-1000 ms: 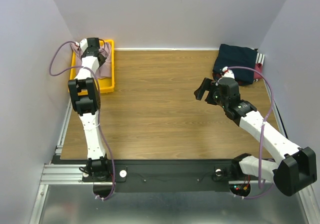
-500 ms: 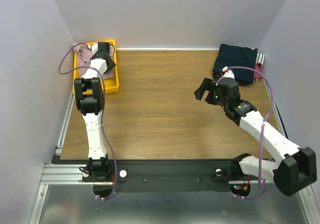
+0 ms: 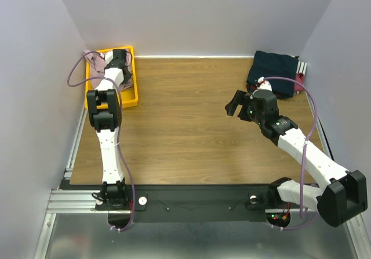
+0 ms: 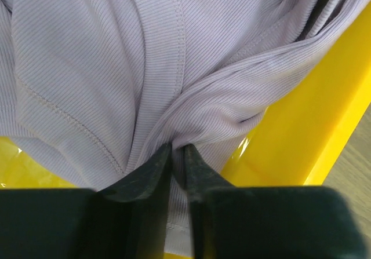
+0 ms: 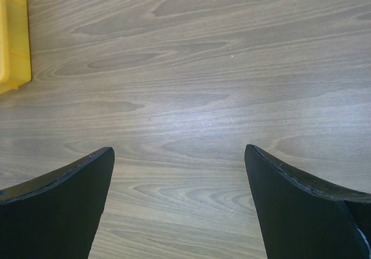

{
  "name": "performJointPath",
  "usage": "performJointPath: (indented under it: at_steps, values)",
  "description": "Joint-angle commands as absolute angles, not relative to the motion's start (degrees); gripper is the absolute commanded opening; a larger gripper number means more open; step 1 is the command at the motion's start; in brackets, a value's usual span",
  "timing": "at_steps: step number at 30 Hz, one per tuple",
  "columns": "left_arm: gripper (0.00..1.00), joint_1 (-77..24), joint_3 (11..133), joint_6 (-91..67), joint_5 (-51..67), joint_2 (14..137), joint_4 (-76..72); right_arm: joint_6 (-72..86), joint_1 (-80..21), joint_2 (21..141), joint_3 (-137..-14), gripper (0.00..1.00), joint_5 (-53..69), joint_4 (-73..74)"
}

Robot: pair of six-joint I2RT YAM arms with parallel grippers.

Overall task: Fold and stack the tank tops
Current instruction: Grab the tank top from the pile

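A dusty pink ribbed tank top (image 4: 116,50) lies crumpled in the yellow tray (image 3: 128,99) at the back left. My left gripper (image 4: 178,149) reaches down into the tray, its jaws nearly together with a bunched fold of the pink cloth pinched between them. From above, the left gripper (image 3: 120,56) covers part of the pink tank top (image 3: 97,62). A folded dark navy tank top (image 3: 275,72) rests at the back right, on top of a maroon one (image 3: 300,69). My right gripper (image 3: 235,104) hovers open over bare wood, jaws wide in the right wrist view (image 5: 179,154).
The yellow tray's wall (image 4: 307,126) stands just right of the left fingers. A corner of the tray (image 5: 13,39) shows at the left of the right wrist view. Grey walls close in the wooden table (image 3: 185,126) on three sides.
The left gripper shifted toward the tray's far right side, opened, then closed on a fold of the pink tank top. The right arm has not moved.
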State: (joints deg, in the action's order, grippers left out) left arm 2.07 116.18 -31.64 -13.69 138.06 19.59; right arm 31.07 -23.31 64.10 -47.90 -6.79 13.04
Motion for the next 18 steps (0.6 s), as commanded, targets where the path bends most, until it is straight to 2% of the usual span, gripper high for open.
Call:
performJointPath:
  at_steps: [1, 2, 12, 18]
  values:
    - [0.12, 4.13, 119.17, -31.82, -14.15, 140.09, 23.20, 30.23, -23.47, 62.32, -48.52, 1.00, -5.98, 10.90]
    - [0.00, 5.09, 119.35, -31.47, -13.45, 140.36, 23.29, 30.23, -23.47, 62.31, -48.52, 1.00, -5.72, 10.90]
    - [0.00, 8.17, 128.14, -26.11, -13.28, 137.99, 24.61, 30.32, -23.55, 63.02, -49.04, 1.00, -3.52, 10.90]
    - [0.00, 6.86, 129.46, -21.63, -11.60, 130.79, 19.43, 30.24, -23.47, 64.51, -49.74, 1.00, -2.64, 10.81]
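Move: The left hand is already down in the yellow basket with a fold of the mauve tank top between its fingers; the middle of the rumpled tank top lies about 4 cm to its left and 3 cm nearer the base, a centimetre or two lower. The basket's middle is some 5 cm back and 3 cm left, about 3 cm below, and its right rim runs roughly 8 cm to the right, its middle some 5 cm back. From the idle right hand the tank top lies around 60 cm left, 27 cm ahead and 14 cm down. The left hand shuts its partly closed fingers the rest of the way on the fold of tank top, hardly shifting at first, and keeps that pinch. It then drags the fold about 7 cm left, away from the basket's right rim, and, with the sideways travel nearly done, curves up to finish about 4 cm higher, the wrist keeping almost the same slant. ##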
